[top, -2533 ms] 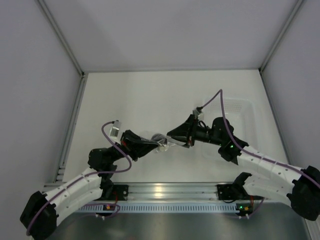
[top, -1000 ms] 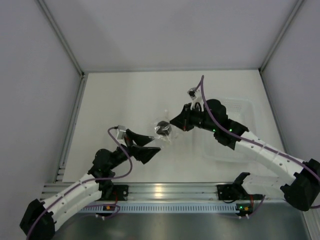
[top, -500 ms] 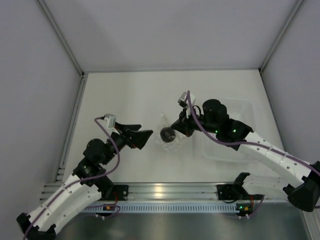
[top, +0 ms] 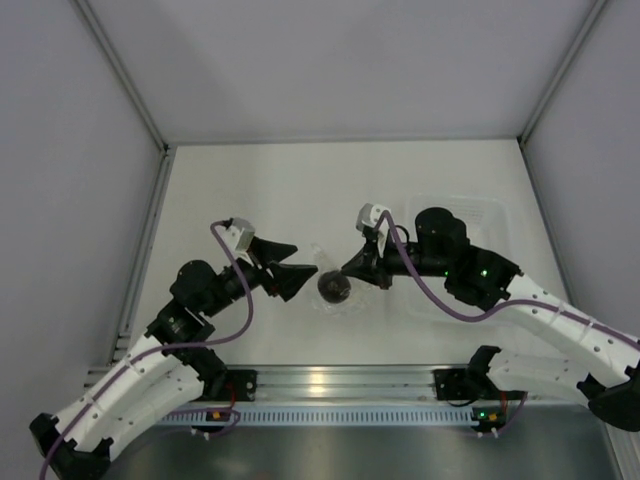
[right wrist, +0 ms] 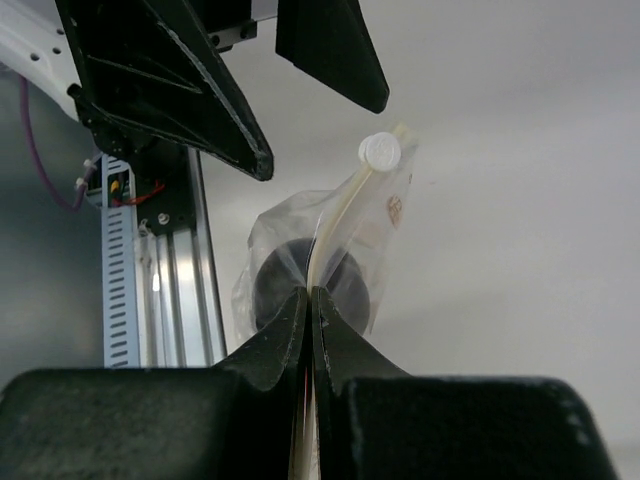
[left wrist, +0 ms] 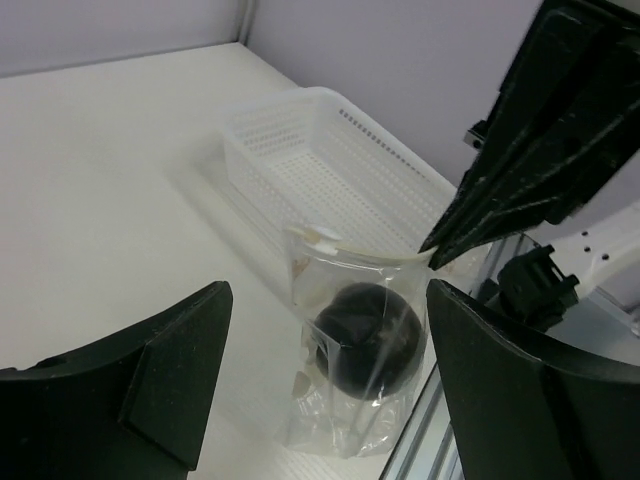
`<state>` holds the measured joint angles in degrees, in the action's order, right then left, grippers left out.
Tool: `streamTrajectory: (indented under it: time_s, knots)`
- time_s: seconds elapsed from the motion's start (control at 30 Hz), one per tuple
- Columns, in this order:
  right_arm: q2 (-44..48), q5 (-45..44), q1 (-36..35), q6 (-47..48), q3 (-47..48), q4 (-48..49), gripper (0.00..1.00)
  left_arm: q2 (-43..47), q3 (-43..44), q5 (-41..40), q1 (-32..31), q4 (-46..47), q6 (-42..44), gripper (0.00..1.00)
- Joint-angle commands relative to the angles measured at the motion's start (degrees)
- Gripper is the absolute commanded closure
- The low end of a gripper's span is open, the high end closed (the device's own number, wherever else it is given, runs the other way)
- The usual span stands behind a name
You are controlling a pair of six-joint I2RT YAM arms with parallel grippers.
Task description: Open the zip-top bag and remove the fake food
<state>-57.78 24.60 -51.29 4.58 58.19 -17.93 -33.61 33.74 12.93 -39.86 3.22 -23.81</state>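
The zip-top bag (top: pixel 338 296) is small, clear and crinkly, and it hangs upright from its top strip with its bottom well above the tabletop. The fake food (left wrist: pixel 368 338), a glossy dark ball, sits inside it. My right gripper (right wrist: pixel 309 292) is shut on the bag's white zip strip (right wrist: pixel 345 205), just above the ball. The white slider (right wrist: pixel 379 150) shows at the strip's far end. My left gripper (top: pixel 304 258) stands open just left of the bag. Its fingers (left wrist: pixel 150 370) flank the bag (left wrist: pixel 345 400) without touching it.
A white translucent mesh tub (left wrist: pixel 330 165) stands behind the bag, under the right arm (top: pixel 470 265). The aluminium rail (top: pixel 330 382) runs along the near table edge. Grey walls enclose the table on three sides.
The left gripper let go of the bag and drew back, then swung toward it again with its jaws wide. The right gripper closed on the bag and stayed in about the same place.
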Motion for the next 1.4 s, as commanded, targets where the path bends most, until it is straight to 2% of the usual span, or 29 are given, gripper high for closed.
streamTrajectory:
  time_s: [0.0, 0.1, 0.17, 0.27, 0.37, 0.47, 0.57, 0.7, 0.87, 0.9, 1.0, 1.17, 1.37]
  knots:
    - [0.83, 4.58, -0.92, 2.01, 3.41, -2.89, 1.0, 4.06, -2.0, 10.24, -0.05, 12.22, 4.03, 0.16]
    - [0.39, 6.25, -0.92, 2.19, 4.9, -5.17, 1.0, 6.35, -4.46, 16.57, -0.05, 14.79, 8.77, 0.16]
    - [0.65, 7.39, -0.83, 2.8, 5.7, -7.81, 1.0, 7.41, -5.96, 15.47, -0.05, 16.55, 12.37, 0.2]
    - [2.23, 8.18, -0.83, 3.06, 6.4, -9.66, 1.0, 9.08, -8.59, 13.53, -0.05, 18.48, 17.3, 0.17]
    - [2.94, 10.72, -0.83, 3.15, 7.54, -11.85, 1.0, 9.0, -7.73, 15.54, -0.05, 18.92, 19.85, 0.15]
    - [3.11, 13.63, -0.92, 3.59, 9.04, -14.4, 1.0, 4.88, -4.4, 21.6, -0.05, 18.23, 20.74, 0.2]
    - [4.07, 16.09, -0.92, 3.77, 10.18, -16.68, 1.0, 3.02, -2.28, 25.74, -0.05, 16.65, 22.4, 0.31]
    - [6.45, 17.4, -0.92, 3.33, 10.45, -17.57, 1.0, 4.68, -0.95, 29.34, -0.05, 13.92, 25.83, 0.43]
    - [6.63, 20.57, -0.92, 3.51, 11.24, -19.51, 1.0, 5.49, 0.19, 33.3, -0.05, 13.65, 26.8, 0.49]
    - [6.97, 21.79, -0.92, 3.59, 11.41, -19.59, 1.0, 4.87, 1.06, 35.74, -0.05, 13.74, 26.63, 0.54]
    - [7.5, 24.08, -0.92, 3.68, 12.12, -19.51, 1.0, 1.36, 2.82, 40.84, -0.05, 13.83, 25.22, 0.57]
    - [6.98, 25.23, -0.92, 4.03, 13.61, -20.21, 1.0, -5.22, 6.69, 44.11, -0.05, 14.0, 23.99, 0.64]
    - [6.89, 25.94, -1.01, 3.95, 13.96, -19.6, 1.0, -7.18, 7.05, 48.07, -0.05, 14.44, 22.34, 0.71]
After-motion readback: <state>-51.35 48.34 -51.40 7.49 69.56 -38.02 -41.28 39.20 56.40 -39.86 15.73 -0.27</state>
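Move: My right hand pinches the zip-top bag at one end of its zipper. The slider, at the other end, is about 5 cm ahead and 4 cm left of these fingers, level with them. From my open left hand the slider lies roughly 4 cm forward and 4 cm right, a centimetre lower. The dark fake food hangs in the bag, about level front to back with my left hand, 5 cm to its right and some 7 cm below. Keeping my pinch on the zipper, I carry the bag back about 11 cm, up and a little right with my right hand, turning it counter-clockwise. My left hand follows back some 9 cm while rising, then shifts right; it swings clockwise to point across at the slider, rolls forward side up, and narrows its fingers from wide open to about a third, closing in on the slider end. ##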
